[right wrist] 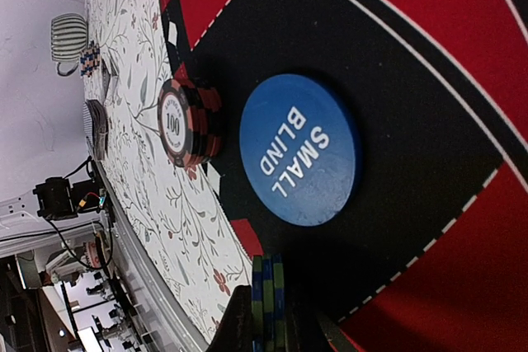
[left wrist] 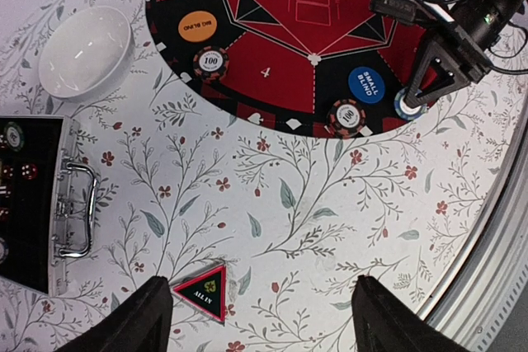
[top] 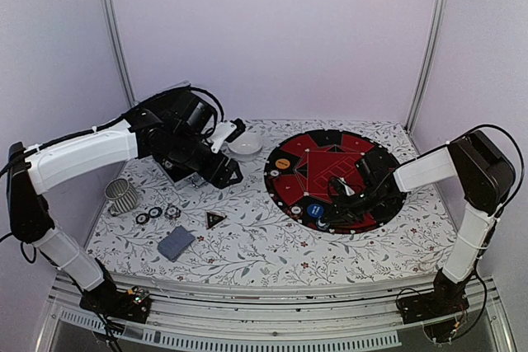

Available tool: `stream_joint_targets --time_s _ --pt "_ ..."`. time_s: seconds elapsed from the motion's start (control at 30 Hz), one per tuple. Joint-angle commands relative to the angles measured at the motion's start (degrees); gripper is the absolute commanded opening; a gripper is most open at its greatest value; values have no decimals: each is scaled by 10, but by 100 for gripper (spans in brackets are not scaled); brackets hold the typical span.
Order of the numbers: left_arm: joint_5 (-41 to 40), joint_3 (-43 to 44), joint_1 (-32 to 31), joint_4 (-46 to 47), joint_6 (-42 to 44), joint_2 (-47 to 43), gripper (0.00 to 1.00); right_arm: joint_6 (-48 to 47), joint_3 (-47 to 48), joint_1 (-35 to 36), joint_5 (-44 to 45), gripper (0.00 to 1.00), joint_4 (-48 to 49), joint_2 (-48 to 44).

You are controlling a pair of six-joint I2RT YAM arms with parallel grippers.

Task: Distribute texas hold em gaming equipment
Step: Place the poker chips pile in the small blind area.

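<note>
The round red-and-black poker mat (top: 307, 172) carries an orange BIG BLIND disc (left wrist: 198, 25), a blue SMALL BLIND disc (right wrist: 299, 150) and two red-and-black 100 chip stacks (left wrist: 210, 62) (left wrist: 346, 115). My right gripper (right wrist: 279, 323) is shut on a small stack of teal chips (right wrist: 272, 282), held on edge low over the mat's near rim beside the blue disc. My left gripper (left wrist: 264, 327) hovers high over the bare tablecloth, open and empty; the ALL IN triangle (left wrist: 203, 290) lies by its left finger (left wrist: 148, 319). A grey-blue card deck (top: 176, 243) and loose chips (top: 148, 217) lie front left.
A white bowl (left wrist: 86, 49) sits left of the mat. The black silver-edged case (left wrist: 33, 195) lies open under my left arm. A striped cup (top: 122, 195) stands at the left edge. White walls enclose the table on three sides.
</note>
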Motion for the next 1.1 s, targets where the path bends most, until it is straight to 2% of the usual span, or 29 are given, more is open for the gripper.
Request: stream_joint_targets --time_s 0.0,0.2,0.37,0.4,0.47,0.7,1.07 --pt "8 -7 9 1 -6 -6 78 -18 12 -5 17 3 -6 21" --pt "11 -5 11 1 -5 -3 77 -20 15 -6 18 5 -14 30" --pt "12 -4 13 1 -3 -3 77 -22 19 -5 48 18 -41 20" --pt "13 -4 13 1 -3 -2 77 -23 21 -5 58 25 -48 18" --pt "14 -3 14 1 -3 -1 77 -24 25 -6 74 29 -59 12" --pt "17 -3 14 0 -3 -2 77 -29 50 -5 120 36 -97 1" --pt "15 -5 17 -1 -3 -4 77 -42 106 21 243 48 -197 -32"
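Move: The right hand holds the poker chips pile on edge low over the mat. The small blind button, marking the area it is meant for, lies about 3 cm ahead and 2 cm left, roughly 2 cm lower; the red 100 chips stand some 7 cm left and 3 cm ahead, slightly below. From the idle left hand, the button is about 24 cm right, 1 cm ahead and 19 cm below. The right fingers open, letting go of the chips, and withdraw about 4 cm forward and right, tipping steeper down. ##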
